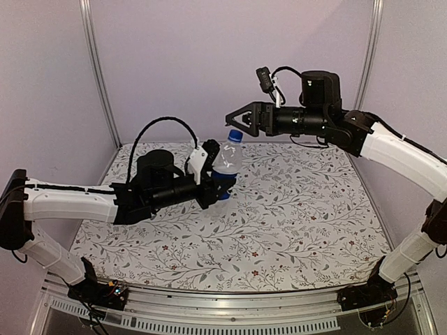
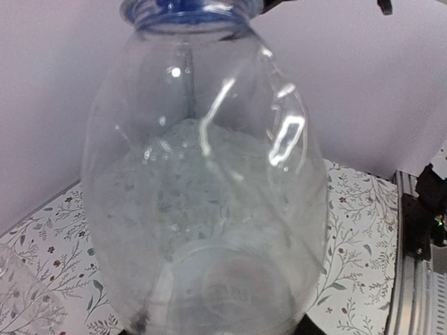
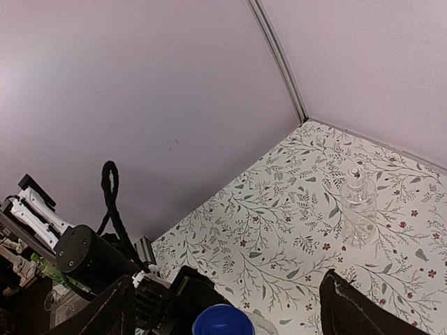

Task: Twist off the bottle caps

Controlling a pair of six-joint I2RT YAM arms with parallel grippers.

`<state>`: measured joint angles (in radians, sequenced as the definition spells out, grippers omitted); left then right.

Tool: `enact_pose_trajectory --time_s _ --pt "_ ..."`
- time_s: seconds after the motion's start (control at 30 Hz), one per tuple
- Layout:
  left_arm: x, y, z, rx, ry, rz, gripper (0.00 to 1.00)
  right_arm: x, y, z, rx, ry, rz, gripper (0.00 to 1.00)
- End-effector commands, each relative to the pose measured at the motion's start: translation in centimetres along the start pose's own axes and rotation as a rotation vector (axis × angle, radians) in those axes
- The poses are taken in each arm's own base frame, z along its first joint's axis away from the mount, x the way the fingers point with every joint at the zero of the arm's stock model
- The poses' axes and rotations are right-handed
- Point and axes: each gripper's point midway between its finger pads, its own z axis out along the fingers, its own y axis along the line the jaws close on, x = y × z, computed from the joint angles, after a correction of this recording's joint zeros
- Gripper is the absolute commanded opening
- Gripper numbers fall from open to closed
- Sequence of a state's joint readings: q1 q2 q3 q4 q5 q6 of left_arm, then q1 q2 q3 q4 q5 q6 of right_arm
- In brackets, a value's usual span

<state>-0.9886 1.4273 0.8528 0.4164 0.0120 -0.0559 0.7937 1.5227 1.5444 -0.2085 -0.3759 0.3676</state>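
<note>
My left gripper (image 1: 221, 176) is shut on a clear bottle (image 1: 228, 162) and holds it tilted above the table. Its bright blue cap (image 1: 235, 136) points up and to the right. In the left wrist view the bottle (image 2: 202, 181) fills the frame with the blue cap (image 2: 185, 14) at the top, and my fingers are hidden behind it. My right gripper (image 1: 233, 120) hangs open just above the cap. In the right wrist view the blue cap (image 3: 223, 322) lies between the spread fingers (image 3: 353, 307), untouched. A second clear bottle (image 3: 357, 206) with a pale cap (image 3: 355, 172) stands upright on the table.
The floral table cover (image 1: 293, 223) spans the work area, enclosed by lilac walls (image 1: 181, 56). A metal rail (image 1: 230, 317) runs along the near edge, by both arm bases. The left arm's black cable (image 1: 164, 125) loops up behind its wrist.
</note>
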Motion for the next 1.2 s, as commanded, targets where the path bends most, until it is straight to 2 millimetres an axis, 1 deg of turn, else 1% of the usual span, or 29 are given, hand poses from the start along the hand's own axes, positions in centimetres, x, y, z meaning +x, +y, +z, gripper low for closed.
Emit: enact_pose_trajectory --time_s 0.0,0.07,0.2,0.33,0.4,0.6,0.8,1.17 --pt "-0.7 0.1 0.4 -0.03 -0.005 -0.002 0.38 0.2 -0.4 1.4 0.031 -0.003 0.021 0.87" --pt "-0.7 0.2 0.4 -0.034 -0.003 0.0 0.38 0.7 -0.3 1.7 0.024 0.009 0.024 0.83" --pt "-0.7 0.3 0.4 -0.04 -0.003 -0.002 0.38 1.3 -0.1 2.2 0.013 0.025 0.025 0.73" --pt "-0.7 0.4 0.4 -0.046 -0.002 -0.001 0.38 1.6 0.0 2.4 0.007 0.034 0.023 0.62" --pt "-0.7 0.5 0.4 -0.052 0.0 -0.001 0.38 1.7 0.0 2.4 0.001 0.038 0.025 0.58" --pt "-0.6 0.8 0.4 -0.069 0.002 -0.003 0.38 2.2 0.2 2.4 -0.004 0.048 0.027 0.56" --pt "-0.5 0.8 0.4 -0.069 0.005 -0.003 0.38 2.4 0.3 2.4 -0.009 0.053 0.027 0.51" --pt "-0.7 0.9 0.3 -0.075 0.002 -0.005 0.38 3.1 -0.2 2.7 0.002 0.073 0.028 0.45"
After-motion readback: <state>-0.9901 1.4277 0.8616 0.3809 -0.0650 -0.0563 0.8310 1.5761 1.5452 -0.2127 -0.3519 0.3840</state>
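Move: The blue cap I am about to grip lies just under my open right fingers: about 3 cm below, 1 cm back and 1 cm to the left. The Pepsi bottle's body hangs beneath it, its middle some 14 cm below my right hand, 4 cm back and 2 cm left. The clear bottle stands about 17 cm ahead, 13 cm left and 29 cm lower. From my left hand, which still holds the Pepsi bottle, the cap is roughly 12 cm up, 3 cm ahead and 2 cm right. I bring my right hand down and leftward onto the bottle top, some 3 cm in all and mostly at the start, then hold it there while its fingers close from wide open to about half, one on each side of the blue cap. My left hand keeps its grip on the bottle, easing it about 1 cm forward and slightly left with a faint counter-clockwise turn. ##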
